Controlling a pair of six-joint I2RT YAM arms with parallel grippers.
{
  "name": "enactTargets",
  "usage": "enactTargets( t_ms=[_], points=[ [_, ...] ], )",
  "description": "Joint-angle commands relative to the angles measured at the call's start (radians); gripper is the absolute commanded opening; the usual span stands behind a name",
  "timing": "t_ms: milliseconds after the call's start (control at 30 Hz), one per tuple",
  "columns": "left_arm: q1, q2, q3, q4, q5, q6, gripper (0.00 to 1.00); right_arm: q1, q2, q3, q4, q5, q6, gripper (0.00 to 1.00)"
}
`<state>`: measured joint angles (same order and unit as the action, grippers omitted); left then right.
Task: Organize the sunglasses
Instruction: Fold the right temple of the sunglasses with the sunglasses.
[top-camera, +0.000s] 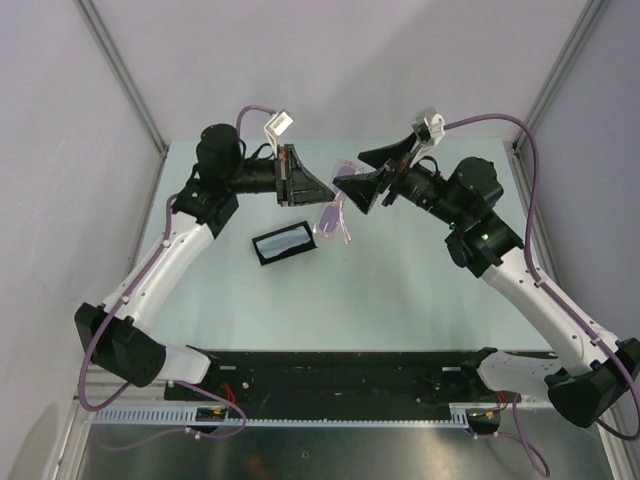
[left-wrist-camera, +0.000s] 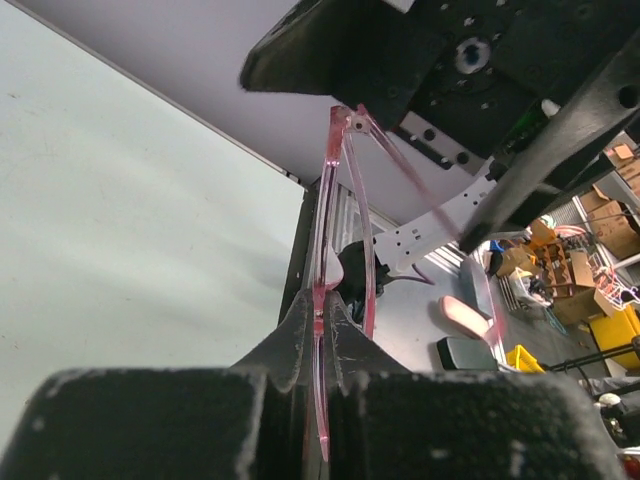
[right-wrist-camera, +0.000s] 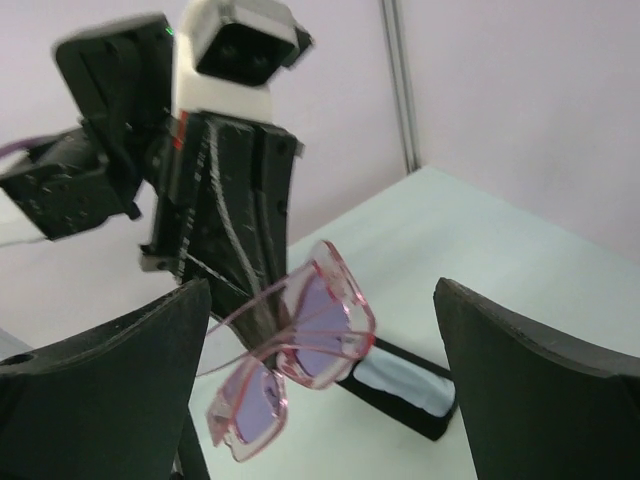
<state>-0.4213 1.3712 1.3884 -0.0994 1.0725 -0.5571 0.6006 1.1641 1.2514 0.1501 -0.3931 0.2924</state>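
The sunglasses (top-camera: 331, 219) have a thin pink frame and purple lenses, and they hang in the air above the table. My left gripper (top-camera: 322, 190) is shut on their frame. In the left wrist view the pink frame (left-wrist-camera: 320, 300) runs up from between the closed fingers (left-wrist-camera: 352, 345), with one arm folded out to the right. My right gripper (top-camera: 356, 173) is open just right of the glasses. In the right wrist view the sunglasses (right-wrist-camera: 318, 335) float between its spread fingers (right-wrist-camera: 120, 385) without touching them.
An open black case (top-camera: 285, 244) with a light blue cloth (right-wrist-camera: 405, 381) in it lies on the table below and left of the glasses. The pale green table (top-camera: 400, 290) is edged by grey walls and metal posts.
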Motion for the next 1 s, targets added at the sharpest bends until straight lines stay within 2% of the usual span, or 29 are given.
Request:
enactTargets(
  t_ms=[0, 200, 433, 667, 800, 967],
  points=[
    [-0.001, -0.026, 0.081, 0.029, 0.032, -0.006, 0.00, 0.004, -0.009, 0.033, -0.087, 0.057, -0.067, 1.00],
    [0.001, -0.021, 0.127, 0.029, 0.104, -0.023, 0.00, 0.005, 0.000, 0.033, -0.093, 0.071, -0.076, 0.99],
    [0.012, -0.041, 0.101, 0.029, 0.040, -0.024, 0.00, 0.008, -0.010, 0.033, -0.015, 0.056, -0.058, 1.00],
    [0.062, -0.032, 0.054, 0.026, -0.121, -0.110, 0.00, 0.025, -0.050, 0.034, 0.003, 0.106, -0.067, 1.00],
    [0.070, -0.050, 0.046, 0.027, -0.227, -0.148, 0.01, 0.088, -0.046, 0.034, -0.056, 0.204, -0.156, 0.99],
    [0.072, -0.078, 0.028, 0.010, -0.428, -0.211, 0.01, 0.180, -0.034, 0.033, -0.103, 0.350, -0.286, 0.95]
  ],
)
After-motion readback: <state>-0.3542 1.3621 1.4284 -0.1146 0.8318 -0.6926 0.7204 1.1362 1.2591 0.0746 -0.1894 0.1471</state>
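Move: The left gripper already pinches the sunglasses at the bridge, held high over the table; the right temple, still standing off the frame, has its middle about 3 cm to this hand's right, 2 cm back and 4 cm above. From the wide-open right gripper that temple lies roughly 4 cm back, level sideways and 2 cm below; the sunglasses' middle is 3 cm left, 2 cm back and 6 cm below. The open case lies some 13 cm left, 8 cm forward and 38 cm below the left gripper. Keep the bridge pinched and lift the left gripper about 2.5 cm while the wide-open right gripper dips a little towards the sunglasses, to bring the temple against its finger, then eases back up. Next carry the sunglasses about 6 cm forward and slightly left, turning the left gripper nearly 20 degrees counter-clockwise; keep the right gripper open and nearly in place. ##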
